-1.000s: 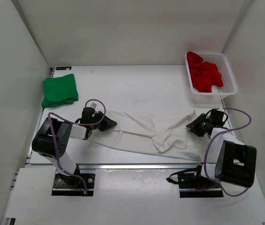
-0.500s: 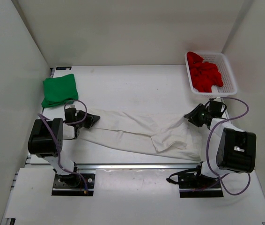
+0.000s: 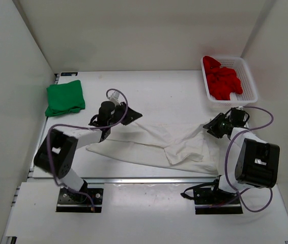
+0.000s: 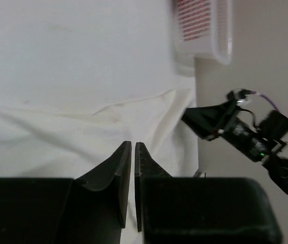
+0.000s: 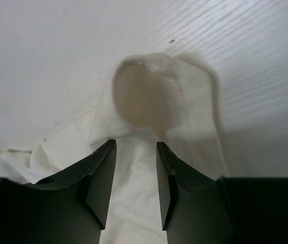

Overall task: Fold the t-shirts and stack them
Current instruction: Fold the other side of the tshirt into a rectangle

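The white t-shirt [image 3: 154,145] lies stretched and wrinkled across the near half of the table. My left gripper [image 3: 132,118] is at its upper left edge, jaws [image 4: 134,145] nearly closed and empty above the white cloth [image 4: 57,132]. At the shirt's right corner sits my right gripper [image 3: 211,127]. Its jaws [image 5: 136,145] stand apart over the cloth, with a sleeve opening [image 5: 149,101] just ahead. A folded green t-shirt [image 3: 65,99] rests at the back left. The red t-shirt [image 3: 223,81] is bunched in the basket.
The white mesh basket [image 3: 249,86] stands at the back right, close behind my right gripper, and also shows in the left wrist view [image 4: 220,30]. White walls close in the table on three sides. The table's front edge [image 3: 144,179] runs just below the shirt.
My left gripper swung from the shirt's far left end up and to the right. The right gripper shifted only slightly at the shirt's right corner.
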Controlling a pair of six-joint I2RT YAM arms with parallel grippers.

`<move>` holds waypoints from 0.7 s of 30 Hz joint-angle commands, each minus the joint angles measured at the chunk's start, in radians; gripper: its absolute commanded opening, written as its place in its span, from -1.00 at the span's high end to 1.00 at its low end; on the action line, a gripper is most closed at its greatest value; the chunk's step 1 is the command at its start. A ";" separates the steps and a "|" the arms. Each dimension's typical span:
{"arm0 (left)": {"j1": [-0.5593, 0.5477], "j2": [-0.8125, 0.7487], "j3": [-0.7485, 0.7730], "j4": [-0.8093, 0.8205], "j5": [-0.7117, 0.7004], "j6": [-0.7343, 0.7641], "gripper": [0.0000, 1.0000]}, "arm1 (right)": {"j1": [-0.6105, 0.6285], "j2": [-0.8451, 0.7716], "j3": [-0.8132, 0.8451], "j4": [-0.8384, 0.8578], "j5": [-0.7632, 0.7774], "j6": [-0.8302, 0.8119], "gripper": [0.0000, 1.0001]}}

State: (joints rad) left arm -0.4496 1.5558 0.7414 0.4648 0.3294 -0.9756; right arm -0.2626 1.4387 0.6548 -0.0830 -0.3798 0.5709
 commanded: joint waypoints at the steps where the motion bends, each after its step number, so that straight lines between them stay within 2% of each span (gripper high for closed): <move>1: 0.095 0.191 -0.100 0.079 0.149 -0.145 0.63 | 0.040 0.000 0.019 0.055 0.005 -0.005 0.31; 4: 0.150 0.276 -0.171 0.202 0.197 -0.213 0.67 | 0.075 -0.029 -0.035 0.138 0.048 0.020 0.31; 9: 0.273 0.262 -0.247 0.108 0.126 -0.130 0.70 | 0.105 0.021 -0.037 0.146 0.085 0.007 0.30; 11: 0.339 0.234 -0.244 0.104 0.118 -0.112 0.70 | 0.112 0.028 -0.043 0.188 0.079 0.006 0.32; 14: 0.399 0.193 -0.211 0.051 0.118 -0.094 0.72 | 0.144 0.063 -0.043 0.264 -0.017 0.026 0.32; 18: 0.426 0.138 -0.134 -0.023 0.108 -0.077 0.71 | 0.166 0.094 0.009 0.263 -0.019 0.030 0.31; 21: 0.393 0.087 -0.074 -0.055 0.132 -0.080 0.68 | 0.157 0.042 -0.015 0.267 -0.007 0.033 0.32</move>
State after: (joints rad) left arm -0.0292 1.7370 0.6029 0.4633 0.4553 -1.0843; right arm -0.1032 1.5299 0.6258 0.1184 -0.3851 0.5983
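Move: Beneath the left hand, about 14 cm down, lies the white t-shirt; its left end is some 20 cm to the hand's left and 6 cm back, while the green folded shirt sits roughly 43 cm left and 17 cm ahead. From the right hand the white shirt's raised right hem is about 3 cm ahead and 3 cm below, its folded flap some 8 cm left and 10 cm back, the basket about 20 cm right and 26 cm ahead. Dropping fast by about 13 cm onto the shirt's level, the shut-looking left fingers tip down, then sweep low over the cloth towards its left end, some 15 cm leftward in all, easing back and then forward, and rise slightly last while yawing counter-clockwise. The right hand, fingers still parted, drifts left about 5 cm and a little forward beside the raised hem. ##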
